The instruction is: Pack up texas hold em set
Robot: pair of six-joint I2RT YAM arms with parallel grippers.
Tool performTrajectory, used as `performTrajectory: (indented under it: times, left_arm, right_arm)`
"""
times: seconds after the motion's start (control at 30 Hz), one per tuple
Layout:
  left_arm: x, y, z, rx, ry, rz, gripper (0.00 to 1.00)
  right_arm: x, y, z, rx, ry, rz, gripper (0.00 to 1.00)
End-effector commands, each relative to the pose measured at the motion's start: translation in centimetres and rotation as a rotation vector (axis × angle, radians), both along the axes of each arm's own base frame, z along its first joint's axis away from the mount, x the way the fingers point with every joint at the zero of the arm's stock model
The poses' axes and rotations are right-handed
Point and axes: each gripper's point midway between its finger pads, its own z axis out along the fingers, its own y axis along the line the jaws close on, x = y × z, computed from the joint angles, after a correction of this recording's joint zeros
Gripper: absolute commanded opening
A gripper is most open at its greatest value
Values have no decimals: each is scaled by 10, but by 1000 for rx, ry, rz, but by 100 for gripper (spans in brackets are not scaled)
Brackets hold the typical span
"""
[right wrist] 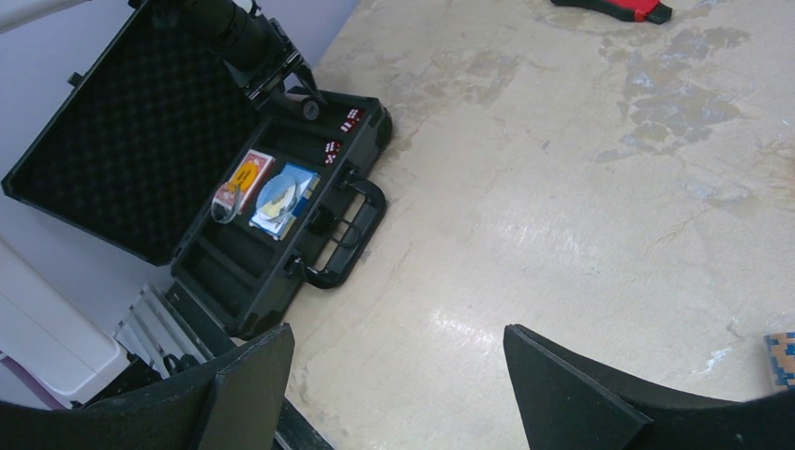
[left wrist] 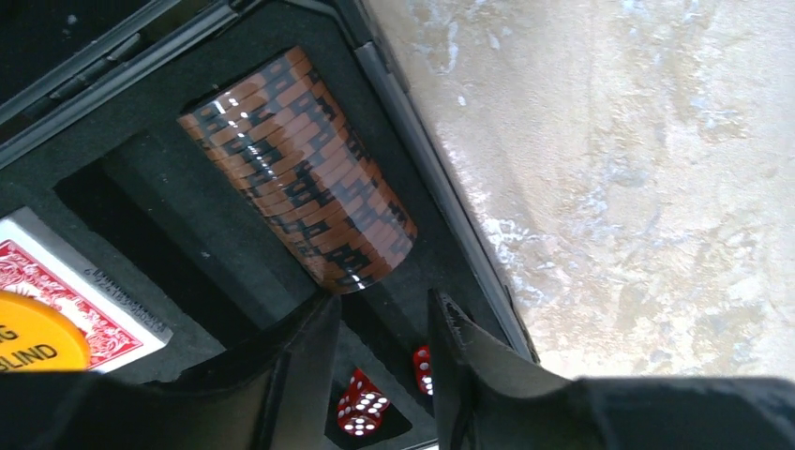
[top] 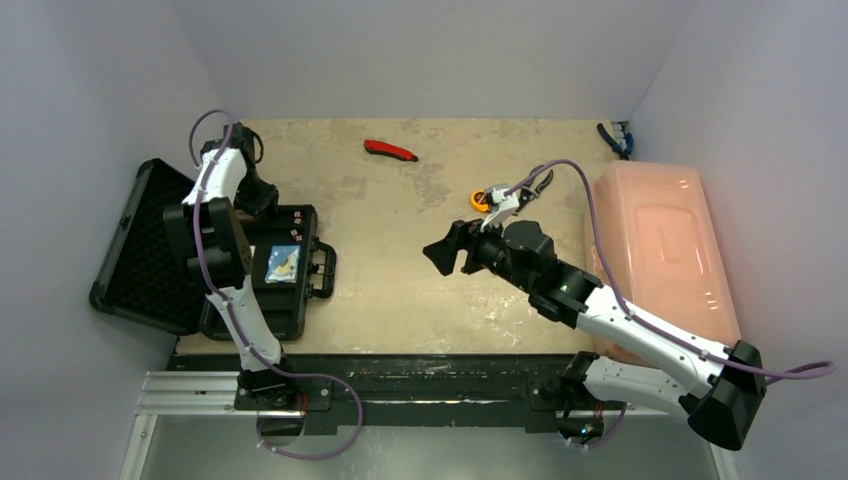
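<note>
The black case point(top: 300, 305) lies open at the table's left, its foam-lined lid point(top: 140, 250) tipped back. In the left wrist view an orange-and-black striped chip roll point(left wrist: 300, 169) rests in a foam slot. Red dice point(left wrist: 361, 403) sit in a small pocket, and a red card deck point(left wrist: 66, 281) with a yellow disc point(left wrist: 33, 333) on it lies to the left. My left gripper point(left wrist: 384, 314) hovers just short of the roll's end, open, with nothing between its fingers. My right gripper point(right wrist: 398, 347) hangs wide open and empty over mid-table point(top: 445, 255), apart from the case point(right wrist: 370, 141).
A red-handled tool point(top: 390, 150) lies at the back of the table. A yellow tape measure point(top: 482, 200) sits beside the right arm. A translucent pink bin point(top: 660, 250) fills the right side, with blue pliers point(top: 615, 138) behind it. The case handle point(right wrist: 361, 225) points toward mid-table.
</note>
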Motion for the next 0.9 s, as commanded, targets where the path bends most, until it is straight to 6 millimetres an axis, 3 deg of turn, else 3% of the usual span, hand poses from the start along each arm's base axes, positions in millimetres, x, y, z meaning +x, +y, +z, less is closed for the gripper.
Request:
performTrajectory:
  times: [0.0, 0.07, 0.13, 0.2, 0.33, 0.47, 0.7, 0.87]
  left_arm:
    - [7, 30, 32, 106, -76, -21, 47]
    - [6, 26, 40, 96, -94, -47, 63]
    - [4, 21, 50, 83, -112, -83, 87]
    - [0, 16, 60, 78, -134, -115, 95]
    - [-12, 2, 79, 58, -213, -209, 99]
    - [-35, -14, 97, 41, -276, -278, 100]
    - [-88, -49, 95, -37, -313, -443, 100]
    - [-118, -63, 99, -1, -373, -553, 100]
  right_arm:
    - [5, -4, 16, 27, -47, -26, 87]
    - [5, -6, 14, 8, -41, -28, 87]
    - [6, -7, 14, -2, -45, -33, 87]
    - [8, -8, 16, -14, -51, -40, 87]
    - [14, -15, 9, -70, -45, -80, 87]
    - [29, -32, -9, -164, 6, -167, 87]
    - [67, -88, -67, -314, 214, -372, 86]
    - [76, -107, -88, -382, 273, -433, 85]
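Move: The left fingertips are at the right-hand end of the brown chip stack, whose middle lies about 5 cm to their left. The blue card pack is some 12 cm back and 3 cm right of this hand, the red card pack 12 cm back and 6 cm left. From the open right hand, the blue chip stack lies roughly 10 cm ahead, 13 cm right and 20 cm below; the tape measure is about 14 cm beyond that stack and 4 cm left of it. Backwards goes the left hand, about 11 cm, after first opening wide and rising some 9 cm clear of the brown stack's end; it drifts right too, over the case towards the blue card pack, turning clockwise and swinging its fingertips forward. After a short wait the right hand, staying open, speeds right, down and forward towards the blue chip stack, tipping downward and turning clockwise. ##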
